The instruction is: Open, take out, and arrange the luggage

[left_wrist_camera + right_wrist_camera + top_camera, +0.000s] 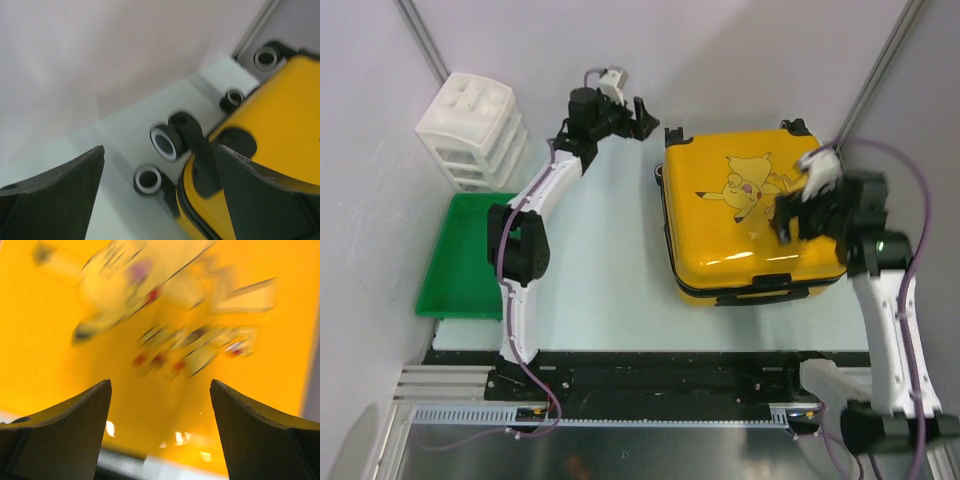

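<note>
The luggage (pixel 745 215), a bright-yellow hard-shell suitcase with a cartoon print, lies flat and closed on the table, its black handle at the near edge. My left gripper (pixel 645 120) hovers open just off the suitcase's far left corner. In the left wrist view its open gripper (pixel 160 150) frames the black wheels (pixel 167 142) and the yellow shell (pixel 285 120), and holds nothing. My right gripper (pixel 783 222) hangs open over the lid's right half. In the right wrist view the open gripper (pixel 160 382) looks down on the blurred print (pixel 165 315).
A green tray (pixel 470 255) sits at the table's left, with a white drawer unit (pixel 472 130) behind it. White walls and metal frame posts (pixel 880 70) close in the back. A black rail (pixel 650 375) runs along the near edge by the arm bases.
</note>
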Controlling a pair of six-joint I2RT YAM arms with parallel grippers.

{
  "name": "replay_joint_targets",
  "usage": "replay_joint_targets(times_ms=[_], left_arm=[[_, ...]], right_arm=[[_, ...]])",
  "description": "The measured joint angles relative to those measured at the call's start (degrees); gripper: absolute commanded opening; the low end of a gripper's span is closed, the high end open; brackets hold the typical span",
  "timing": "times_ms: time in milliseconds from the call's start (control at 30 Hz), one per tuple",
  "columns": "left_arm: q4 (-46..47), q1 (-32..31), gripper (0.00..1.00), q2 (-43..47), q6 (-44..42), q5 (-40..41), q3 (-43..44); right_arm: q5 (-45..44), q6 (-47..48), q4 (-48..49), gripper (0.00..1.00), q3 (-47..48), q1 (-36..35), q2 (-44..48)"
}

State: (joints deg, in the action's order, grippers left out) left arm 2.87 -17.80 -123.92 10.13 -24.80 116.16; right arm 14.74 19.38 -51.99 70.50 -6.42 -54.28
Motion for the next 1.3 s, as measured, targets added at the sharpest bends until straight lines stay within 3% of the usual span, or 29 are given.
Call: replay_joint_targets(times_ms=[100, 200, 467, 867, 1100, 1300], left_arm=[[-0.9, -0.7, 0.99, 0.5, 0.2, -0.8, -5.5], [-2.4, -1.0, 1.0, 3.0, -0.1, -1.3, -13.2], [-3.8, -0.1, 1.0, 15.1, -0.7, -3.7, -30.5], [-2.4, 3.4, 0.94, 37.3, -8.2, -15.1, -57.2], [-3.4, 3.3, 0.93, 46.8, -9.3, -18.1, -70.0], [-5.0, 3.2, 0.95, 53.8, -10.7, -18.9, -74.0]], right_arm=[[1.7, -8.3, 6.4, 0.87, 9.9, 11.3, -11.2], [1.9, -16.1, 11.8, 0.88, 19.4, 16.9, -23.7], [2.2, -28.1, 19.7, 0.87, 33.5, 19.3, -46.1], [11.0, -33.7, 26.8, 0.8, 45.2, 17.6, -62.3], [18.8, -34.3, 30.6, 0.8, 47.2, 6.5, -65.9], [17.5, -32.9, 26.9, 0.83, 49.7, 0.1, -66.0]])
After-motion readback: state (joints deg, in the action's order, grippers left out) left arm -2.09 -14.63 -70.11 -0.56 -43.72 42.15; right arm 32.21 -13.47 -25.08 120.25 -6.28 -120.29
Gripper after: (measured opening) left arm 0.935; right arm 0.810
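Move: The luggage lies flat under the right hand, its middle about 6 cm ahead, 5 cm left and 17 cm down; its far-left wheel is some 29 cm ahead, 22 cm left and 8 cm below, and its black handle about 20 cm back, 5 cm left and 12 cm below. From the left hand, the luggage's near-left corner is roughly 42 cm back, 9 cm right and 15 cm down, while the far-left wheel is nearly level with the hand, 9 cm right and 10 cm below. The open right hand sweeps about 30 cm forward over the luggage's top, first swinging some 11 cm out to the right with a brief rise, then cutting about 22 cm left along the far edge towards the far-left wheel, its wrist rolling some 35 degrees so the fingers come to point more level and left. Meanwhile the open left hand drops and draws back about 30 cm beside the luggage's left side towards its near-left corner, edging left, ending roughly 13 cm lower and with its fingers tipped down and turned somewhat clockwise. ##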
